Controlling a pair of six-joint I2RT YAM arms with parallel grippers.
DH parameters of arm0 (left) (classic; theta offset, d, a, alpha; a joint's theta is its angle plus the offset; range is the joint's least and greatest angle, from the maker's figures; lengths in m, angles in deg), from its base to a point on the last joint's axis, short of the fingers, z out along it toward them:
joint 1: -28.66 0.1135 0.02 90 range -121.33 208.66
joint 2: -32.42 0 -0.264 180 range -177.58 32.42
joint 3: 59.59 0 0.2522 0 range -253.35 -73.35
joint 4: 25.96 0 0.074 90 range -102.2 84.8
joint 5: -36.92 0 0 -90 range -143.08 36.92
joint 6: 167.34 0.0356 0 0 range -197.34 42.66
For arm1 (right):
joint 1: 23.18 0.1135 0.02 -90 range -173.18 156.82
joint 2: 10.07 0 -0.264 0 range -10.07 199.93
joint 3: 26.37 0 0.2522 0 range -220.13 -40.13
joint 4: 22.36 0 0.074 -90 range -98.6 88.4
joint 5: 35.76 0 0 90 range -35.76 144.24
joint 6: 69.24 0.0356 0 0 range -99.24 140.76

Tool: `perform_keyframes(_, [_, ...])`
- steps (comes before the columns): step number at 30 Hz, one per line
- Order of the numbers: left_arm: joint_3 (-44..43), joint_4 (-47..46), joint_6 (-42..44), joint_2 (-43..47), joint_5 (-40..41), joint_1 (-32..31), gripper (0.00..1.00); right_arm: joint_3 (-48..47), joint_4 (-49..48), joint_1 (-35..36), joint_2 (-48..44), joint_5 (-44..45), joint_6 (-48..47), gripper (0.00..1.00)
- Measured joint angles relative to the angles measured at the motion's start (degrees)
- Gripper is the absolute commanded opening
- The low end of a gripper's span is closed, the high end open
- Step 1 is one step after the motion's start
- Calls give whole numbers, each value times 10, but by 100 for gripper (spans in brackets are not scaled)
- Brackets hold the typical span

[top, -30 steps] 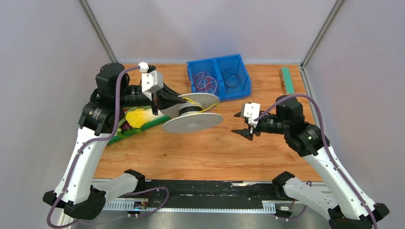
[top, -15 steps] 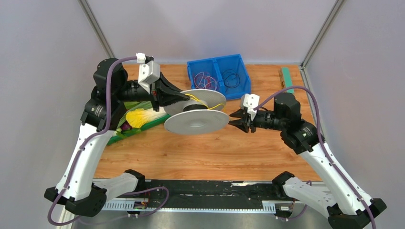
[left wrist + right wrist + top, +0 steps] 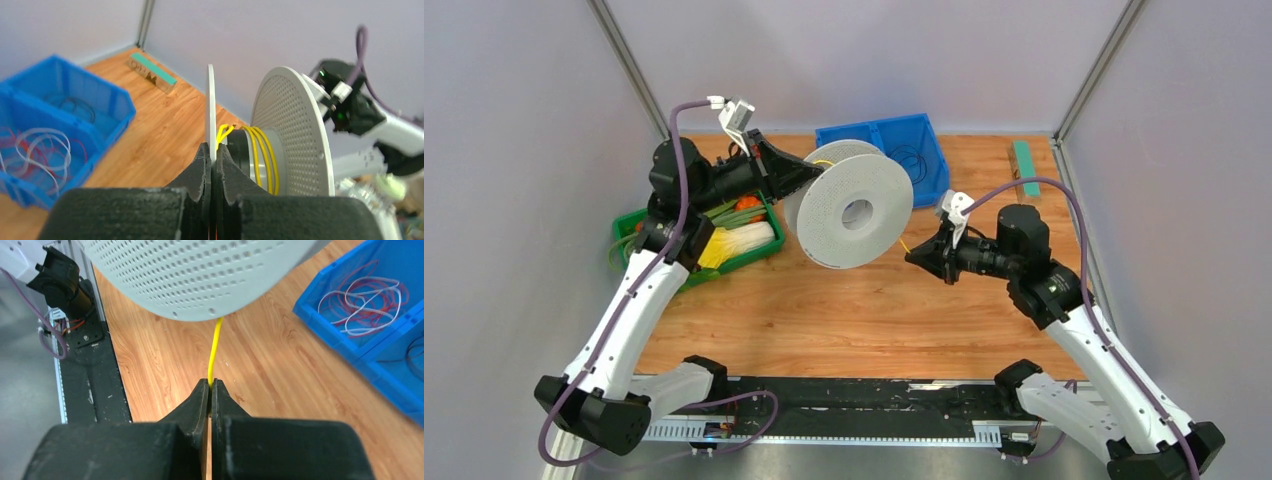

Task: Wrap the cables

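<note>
A grey perforated spool [image 3: 856,210] hangs above the table, tipped on edge with its hole facing the camera. My left gripper [image 3: 796,180] is shut on the spool's back flange [image 3: 211,110]. Several turns of the yellow cable [image 3: 265,155] lie round the spool's core. My right gripper [image 3: 914,256] is shut on the yellow cable [image 3: 215,352], which runs taut from my fingertips up behind the spool's rim [image 3: 200,280]. A short piece of the cable [image 3: 905,244] shows between spool and gripper in the top view.
A blue two-part bin [image 3: 924,160] at the back holds red, white and purple wires [image 3: 367,292] and a thin black wire. A green tray [image 3: 639,225] with vegetables sits at the left. A green-topped block [image 3: 1026,168] lies at the back right.
My left arm has lifted the spool and turned it from flat to on edge. My right gripper has moved in towards the spool and now holds the yellow cable.
</note>
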Motion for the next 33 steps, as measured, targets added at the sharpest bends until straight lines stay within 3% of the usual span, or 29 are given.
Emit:
perform_keyframes(7, [106, -20, -163, -8, 168, -7, 0, 74, -94, -51, -9, 16, 187, 0])
perform_keyframes(16, [211, -30, -276, -48, 277, -57, 0, 203, -176, -71, -29, 38, 422, 0])
perform_keyframes(25, [246, -63, -360, -155, 322, -86, 0, 293, -230, -71, -29, 90, 529, 0])
perform_keyframes(33, [274, -134, -415, -231, 350, -103, 0, 303, -242, -71, 27, 123, 595, 0])
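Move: The left hand already pinches the spool's flange, the spool's middle about 7 cm right, 5 back and 4 lower. The bare table spot it is carried over is roughly 6 cm ahead, 15 right and 43 below. The blue bin is some 29 ahead, 19 right; the vegetable crate 15 ahead, 21 left, both about 40 down. From the right hand, holding the yellow cable, the spool is 12 left, 1 ahead, 14 above. Down and somewhat forward: the left hand keeps its pinch on the spool, swinging forward at first and then sinking about 30 cm towards the bare table, its wrist pitching over forward some 60 degrees and turning counter-clockwise. The right hand, still shut on the cable, sinks about half as far, turning its wrist forward and clockwise as the spool comes down beside it. ##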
